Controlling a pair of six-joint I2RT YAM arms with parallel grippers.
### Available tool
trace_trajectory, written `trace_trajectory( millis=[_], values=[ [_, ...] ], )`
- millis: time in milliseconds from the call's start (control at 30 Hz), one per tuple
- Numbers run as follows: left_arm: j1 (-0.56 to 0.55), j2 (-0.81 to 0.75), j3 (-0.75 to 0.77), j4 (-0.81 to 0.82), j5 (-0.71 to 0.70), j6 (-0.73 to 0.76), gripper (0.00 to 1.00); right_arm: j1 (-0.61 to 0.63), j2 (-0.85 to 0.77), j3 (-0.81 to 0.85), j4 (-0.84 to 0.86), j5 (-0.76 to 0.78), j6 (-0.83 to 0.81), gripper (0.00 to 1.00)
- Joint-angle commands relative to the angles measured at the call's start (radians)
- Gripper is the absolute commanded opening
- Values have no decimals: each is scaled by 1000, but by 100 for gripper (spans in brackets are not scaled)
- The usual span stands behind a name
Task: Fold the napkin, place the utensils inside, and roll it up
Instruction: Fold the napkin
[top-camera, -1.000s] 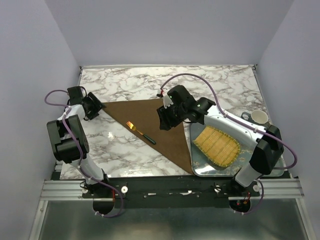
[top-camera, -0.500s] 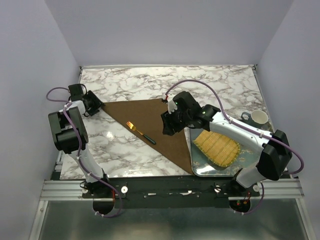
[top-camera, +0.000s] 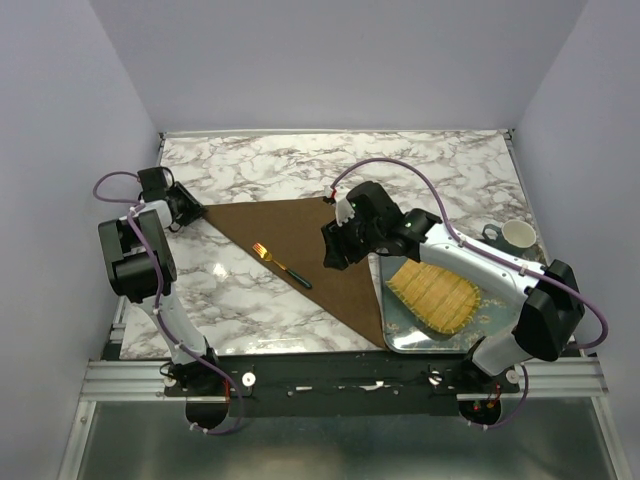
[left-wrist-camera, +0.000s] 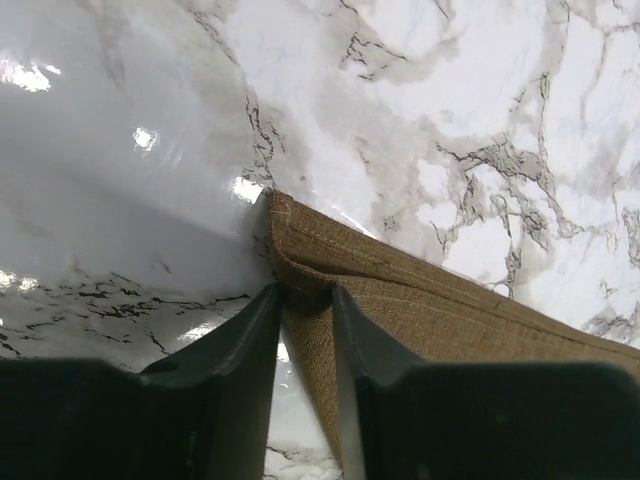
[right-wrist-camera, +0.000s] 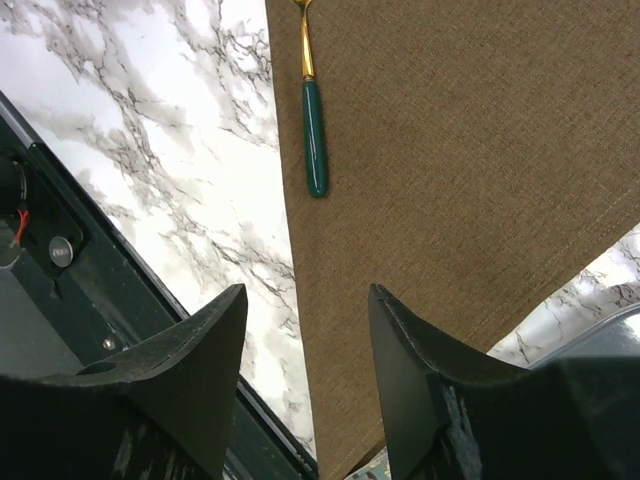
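Observation:
The dark brown napkin lies folded into a triangle on the marble table. The fork, gold tines and teal handle, rests on its left part, the handle end near the long edge. My left gripper is at the napkin's left corner. In the left wrist view its jaws stand narrow, closing around the bunched corner of the napkin. My right gripper hovers open over the napkin's right part, nothing between its fingers. The fork lies ahead of it.
A metal tray at the right holds a yellow bamboo mat. A white mug stands on the tray near the right edge. The table's dark front rail runs close to the napkin's near corner.
My left jaws have narrowed onto the napkin's left corner. The right gripper has shifted a little nearer over the napkin and stays open.

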Motion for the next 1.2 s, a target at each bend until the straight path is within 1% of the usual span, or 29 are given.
trace_trajectory(
  millis=[0,100,133,167,233,267,300,333,367,400,433,500,533,600,633,667,733,767,867,933,967,1000,1100,1167],
  values=[
    [-13,-5,-7,63,8,36,27,-2,-20,-12,29,-27,13,60],
    [-55,-77,-43,64,-15,45,21,-2,-26,-20,31,-26,15,60],
    [-72,-132,-56,64,-41,48,19,-2,-29,-29,32,-21,16,60],
    [-114,-163,-68,52,-65,58,17,-4,-35,-35,34,-21,18,60],
    [-157,-255,-100,28,-128,63,10,-4,-43,-58,45,-18,29,60],
    [-183,-283,-109,-6,-190,68,10,-2,-52,-67,48,-21,35,60],
    [-229,-309,-126,-19,-215,72,10,-4,-58,-76,57,-24,41,60],
    [-255,-361,-138,-34,-243,75,8,-4,-64,-86,63,-27,47,60],
    [-276,-389,-149,-57,-301,77,5,-2,-73,-108,68,-35,56,60],
    [-307,-416,-183,-62,-332,72,2,-4,-92,-121,78,-35,61,61],
    [-313,-471,-204,-66,-332,65,0,-4,-102,-132,84,-41,66,60],
    [-316,-524,-267,-62,-311,43,0,-4,-127,-167,95,-39,79,61],
    [-360,-572,-289,-66,-311,39,0,-4,-135,-175,95,-39,82,61],
    [-396,-619,-348,-62,-302,29,0,-4,-145,-194,98,-33,92,61],
    [-437,-654,-368,-56,-302,7,0,-2,-158,-201,101,-33,96,61],
    [-453,-669,-384,-42,-271,-7,0,-2,-164,-205,106,-33,104,61],
    [-503,-703,-425,-22,-259,-49,0,-2,-173,-222,117,-39,109,61],
    [-560,-711,-435,6,-260,-55,0,-2,-175,-227,121,-41,118,61],
    [-655,-714,-435,-3,-294,-102,0,-4,-175,-244,135,-44,127,61],
    [-684,-716,-428,-14,-294,-118,0,-4,-175,-250,140,-44,133,61],
    [-706,-720,-428,-22,-342,-122,0,-5,-175,-257,143,-42,139,61],
    [-739,-723,-432,-26,-358,-130,0,-2,-178,-262,146,-39,139,61],
    [-796,-726,-447,-52,-394,-156,0,-4,-184,-276,149,-38,145,61],
    [-823,-731,-464,-40,-398,-168,0,-2,-185,-282,152,-36,147,61]
  ],
)
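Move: The napkin's left corner lies right at the left hand's fingertips, about 1 cm ahead, 1 cm to the right and a centimetre below, between fingers not yet fully shut. The fork lies on the cloth some 15 cm back and 25 cm to the right, about 2 cm lower; the napkin's far right corner is roughly 4 cm ahead and 46 cm to the right. From the right hand, the left corner is about 22 cm ahead, 40 cm to the left and 13 cm below. The left hand closes its fingers on the napkin's left corner and carries it about 25 cm to the right and 15 cm back towards the fork, lifting some 12 cm while swinging right, then sinking a little as it sweeps right and back, with the wrist turning about 25 degrees clockwise and the fingers tipping up slightly. The right hand, open and empty above the napkin, eases a few centimetres back, right and down. ##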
